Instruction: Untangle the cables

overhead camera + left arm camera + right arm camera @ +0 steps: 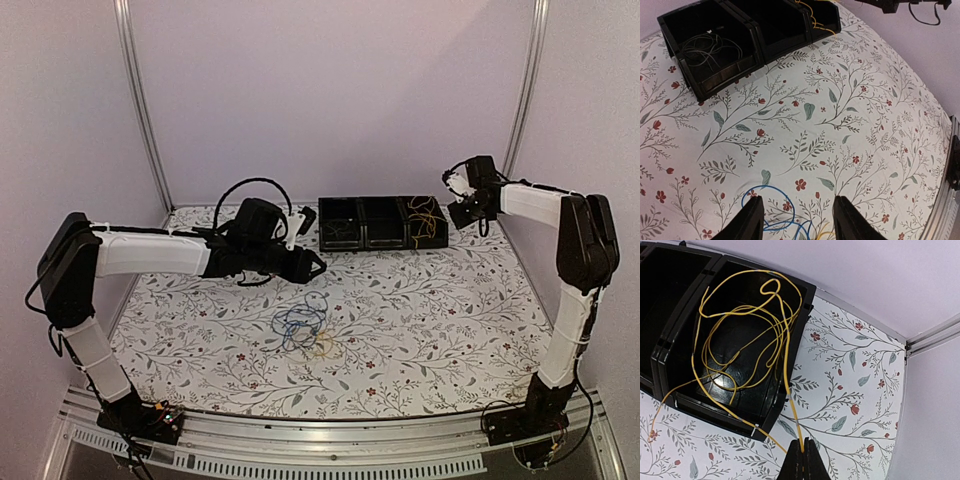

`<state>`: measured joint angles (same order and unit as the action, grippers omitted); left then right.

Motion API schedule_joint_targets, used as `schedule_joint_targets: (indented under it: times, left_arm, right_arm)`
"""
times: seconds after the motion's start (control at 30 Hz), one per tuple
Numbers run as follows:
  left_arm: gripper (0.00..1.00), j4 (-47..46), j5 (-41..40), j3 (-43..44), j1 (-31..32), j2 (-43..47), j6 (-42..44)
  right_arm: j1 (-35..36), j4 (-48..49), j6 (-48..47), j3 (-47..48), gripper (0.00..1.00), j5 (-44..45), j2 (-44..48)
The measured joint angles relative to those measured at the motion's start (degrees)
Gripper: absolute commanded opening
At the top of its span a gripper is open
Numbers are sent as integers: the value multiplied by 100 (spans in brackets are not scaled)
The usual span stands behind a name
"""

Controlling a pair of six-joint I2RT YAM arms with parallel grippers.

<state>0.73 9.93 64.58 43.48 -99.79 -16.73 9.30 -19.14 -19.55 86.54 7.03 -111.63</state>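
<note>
A tangle of thin cables lies mid-table: blue loops [298, 322] and a yellow strand [322, 345]. My left gripper [320, 266] hovers just behind the tangle, open and empty. In the left wrist view the blue cable [767, 186] and a bit of yellow cable [824, 233] lie between and below its gripper [797, 216]. My right gripper [802, 444] is shut on a long yellow cable [785, 365]. That cable's coil lies in the rightmost black bin [805, 295], with strands trailing over the bin's rim onto the cloth. From above, this gripper [458, 215] hangs beside that bin.
A row of black bins [365, 243] stands at the back of the flowered cloth. The left bin [675, 37] holds a whitish cable [705, 50]. Metal frame posts [142, 110] rise at the back corners, and a wall sits close on the right.
</note>
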Motion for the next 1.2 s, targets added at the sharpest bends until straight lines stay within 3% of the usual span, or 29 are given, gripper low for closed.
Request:
schedule_joint_targets:
  times: [0.3, 0.73, 1.2]
  left_arm:
    - [49, 0, 17, 0, 0, 0, -2]
    - [49, 0, 17, 0, 0, 0, -2]
    - [49, 0, 79, 0, 0, 0, -2]
  right_arm:
    - [9, -507, -479, 280, 0, 341, -76]
    - [546, -999, -876, 2122, 0, 905, -1670]
    - [680, -1123, -1073, 2511, 1, 852, -2232]
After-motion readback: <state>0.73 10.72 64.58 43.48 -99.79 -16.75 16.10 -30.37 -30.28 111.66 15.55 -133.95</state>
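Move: The right hand, shut on the yellow cable, is just outside the bin's right wall; the right compartment's middle is about 6 cm ahead, 8 cm to its left and 10 cm below. The middle compartment lies some 12 cm farther left of that one, level with it. From the idle left hand, the right compartment is roughly 25 cm ahead, 27 cm to the right and 10 cm below. Still pinching the yellow cable in its shut fingers, the right hand first eases about 1 cm right and back. It then swings forward and left over the bin's right wall and sinks towards the right compartment, ending some 5 cm forward, 5 cm left and 6 cm lower. The wrist rolls about 15 degrees left side down, and the fingers stay shut. ##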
